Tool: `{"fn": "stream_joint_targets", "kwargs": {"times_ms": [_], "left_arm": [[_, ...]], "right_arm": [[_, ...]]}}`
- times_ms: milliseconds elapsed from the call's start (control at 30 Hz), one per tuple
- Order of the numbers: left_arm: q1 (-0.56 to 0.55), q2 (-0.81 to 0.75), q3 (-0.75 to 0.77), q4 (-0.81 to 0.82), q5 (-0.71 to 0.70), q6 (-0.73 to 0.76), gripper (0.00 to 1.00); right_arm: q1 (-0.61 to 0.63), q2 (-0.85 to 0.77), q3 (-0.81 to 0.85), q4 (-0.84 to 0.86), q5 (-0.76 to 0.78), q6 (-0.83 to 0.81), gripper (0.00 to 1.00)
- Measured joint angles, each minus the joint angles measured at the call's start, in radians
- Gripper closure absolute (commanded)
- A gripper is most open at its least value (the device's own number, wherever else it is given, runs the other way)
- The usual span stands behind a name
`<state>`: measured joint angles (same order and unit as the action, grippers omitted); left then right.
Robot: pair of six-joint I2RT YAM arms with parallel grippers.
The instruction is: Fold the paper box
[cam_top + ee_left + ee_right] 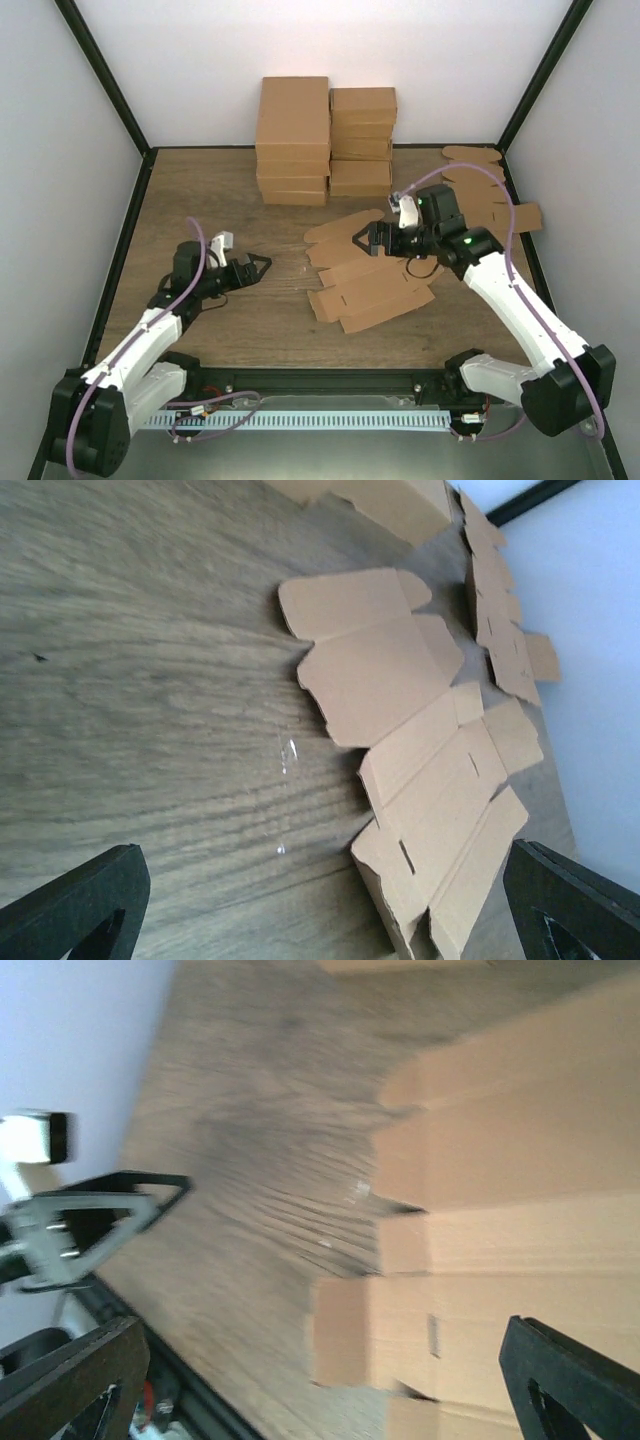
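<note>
The paper box [372,278] lies flat and unfolded on the wooden table, a brown die-cut sheet with flaps and rounded tabs. It also shows in the left wrist view [420,750] and, blurred, in the right wrist view [500,1190]. My right gripper [360,239] hovers over the sheet's far part, open, with nothing between its fingers [325,1385]. My left gripper [260,268] stands open to the left of the sheet, low over bare wood [325,910], a short way from its near-left corner.
Two stacks of ready-made brown cartons [293,140] [362,140] stand at the back centre. Other flat brown blanks [490,185] lie at the back right by the wall, and also show in the left wrist view [500,610]. Black frame rails edge the table.
</note>
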<state>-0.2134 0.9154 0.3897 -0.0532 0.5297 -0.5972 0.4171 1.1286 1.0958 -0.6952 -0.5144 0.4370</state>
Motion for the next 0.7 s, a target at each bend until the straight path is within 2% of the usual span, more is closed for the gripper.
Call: {"fn": "stream_joint_targets", "kwargs": {"times_ms": [200,333,467,700], "left_arm": [[-0.126,0.056,0.0,0.012,-0.056,-0.044,0.01],[-0.223,0.1,0.0,0.018,-0.097,-0.103,0.01],[-0.303,0.132,0.0,0.03,-0.136,-0.14,0.0],[-0.325,0.257,0.042,0.068,-0.161,-0.158,0.0]], "right_arm": [[-0.074,0.01,-0.203,0.053,0.124,0.008,0.0],[-0.179,0.024,-0.258,0.087,0.159,0.001,0.0],[-0.196,0.001,-0.319,0.154,0.161,0.016,0.0],[-0.196,-0.076,-0.426,0.219,0.169,0.072,0.0]]}}
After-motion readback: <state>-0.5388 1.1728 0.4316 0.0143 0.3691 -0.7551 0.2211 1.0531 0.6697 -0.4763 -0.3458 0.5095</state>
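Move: The flat paper box lies below my right hand, its middle about 3 cm ahead, 2 cm to the right and some 25 cm down. From my left hand it is about 24 cm to the right, 3 cm ahead and 13 cm down. From my right hand, the small box stack stands about 30 cm ahead, 1 cm to the right, and the spare blanks lie some 22 cm ahead and 31 cm to the right. I drop my empty right hand about 13 cm towards the paper box, swinging it some 9 cm right over its right part while turning about 20 degrees clockwise; most of this comes fast, then I ease off. Meanwhile I bring my left hand about 7 cm right and 5 cm down, slightly back, towards the box's left side, tipping it down. Both grippers stay wide open, clear of the cardboard. ##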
